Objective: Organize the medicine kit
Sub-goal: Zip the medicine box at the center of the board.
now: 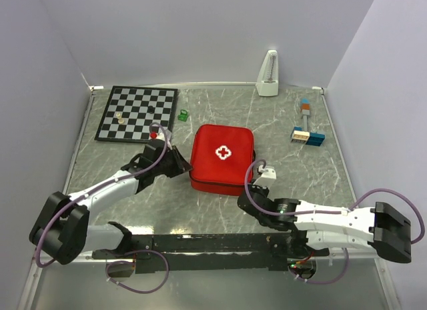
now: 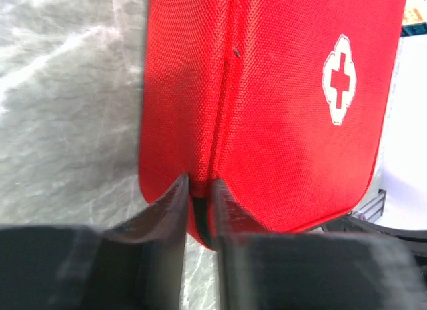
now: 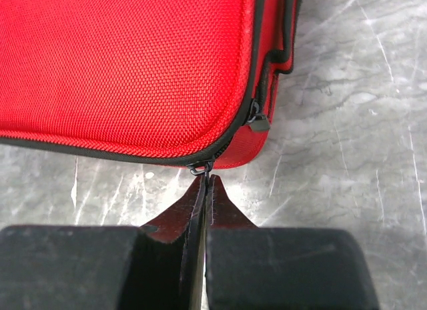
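The red medicine kit lies closed in the middle of the table, white cross up. My left gripper is at its left edge; in the left wrist view the gripper is slightly open at a black strip along the kit's side seam. My right gripper is at the kit's near right corner. In the right wrist view the gripper is shut on a black zipper pull at the kit's edge. A second zipper pull hangs at the corner.
A black-and-white chessboard with a few small pieces lies at the back left, a small green object beside it. A white metronome stands at the back wall. Coloured blocks lie at the right.
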Robot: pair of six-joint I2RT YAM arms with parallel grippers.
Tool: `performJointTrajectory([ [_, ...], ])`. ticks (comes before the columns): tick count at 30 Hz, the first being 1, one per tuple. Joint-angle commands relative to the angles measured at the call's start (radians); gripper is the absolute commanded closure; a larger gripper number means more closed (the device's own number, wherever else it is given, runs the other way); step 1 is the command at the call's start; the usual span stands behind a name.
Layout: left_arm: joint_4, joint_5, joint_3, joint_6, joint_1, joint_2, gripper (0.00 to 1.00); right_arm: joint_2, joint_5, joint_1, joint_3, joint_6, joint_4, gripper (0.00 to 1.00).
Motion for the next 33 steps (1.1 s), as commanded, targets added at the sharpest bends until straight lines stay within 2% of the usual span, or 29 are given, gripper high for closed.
performJointTrajectory([
  [1, -0.104, -0.077, 0.051, 0.062, 0.058, -0.024, 0.66, 0.025, -0.008, -0.002, -0.015, -0.122, 0.033, 1.0],
  [4, -0.13, -0.034, 0.059, 0.049, 0.039, -0.116, 0.53, 0.051, -0.015, 0.007, 0.006, -0.154, 0.062, 1.0],
  [8, -0.182, -0.06, 0.055, 0.002, -0.05, -0.251, 0.35, 0.08, -0.046, 0.018, 0.023, -0.219, 0.142, 1.0],
  [12, -0.109, -0.106, 0.009, -0.127, -0.23, -0.277, 0.27, 0.129, -0.074, 0.029, 0.032, -0.274, 0.229, 1.0],
  [15, -0.055, -0.143, 0.002, -0.187, -0.337, -0.204, 0.25, 0.16, -0.1, 0.038, 0.045, -0.302, 0.274, 1.0],
  [17, -0.038, -0.143, 0.015, -0.208, -0.383, -0.144, 0.25, 0.172, -0.11, 0.049, 0.057, -0.322, 0.294, 1.0],
  [20, -0.027, -0.219, 0.028, -0.241, -0.428, -0.076, 0.23, 0.181, -0.115, 0.07, 0.074, -0.348, 0.323, 1.0],
  [30, 0.085, -0.367, 0.031, -0.363, -0.431, 0.042, 0.21, 0.217, -0.13, 0.121, 0.092, -0.366, 0.363, 1.0],
  [32, 0.094, -0.376, 0.041, -0.379, -0.431, 0.079, 0.23, 0.232, -0.134, 0.128, 0.098, -0.365, 0.361, 1.0],
  [33, 0.087, -0.382, 0.048, -0.38, -0.431, 0.097, 0.28, 0.235, -0.132, 0.131, 0.1, -0.365, 0.361, 1.0],
])
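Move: The left fingers are still at the left side of the medicine box near its front corner; the held zipper pull they will next come beside lies about 18 cm to their right, 4 cm back and a little lower, with the box's middle some 10 cm to their right and 4 cm ahead. The right fingers already hold that pull at the front right corner, with the box's middle about 9 cm ahead and 8 cm left, the second pull roughly 3 cm ahead and 2 cm right, and the front left corner 17 cm left and 1 cm ahead. The left hand opens wide and comes free of the box's left side, drifts about 2 cm left, then arcs up some 7 cm and back and to its right before sinking again, ending with a short forward creep, fingers spread, at the front edge close beside the right gripper. Meanwhile the right hand keeps its shut pinch on the pull and draws it some 7 cm left, lately a little back as well, while turning about 20 degrees counter-clockwise. ##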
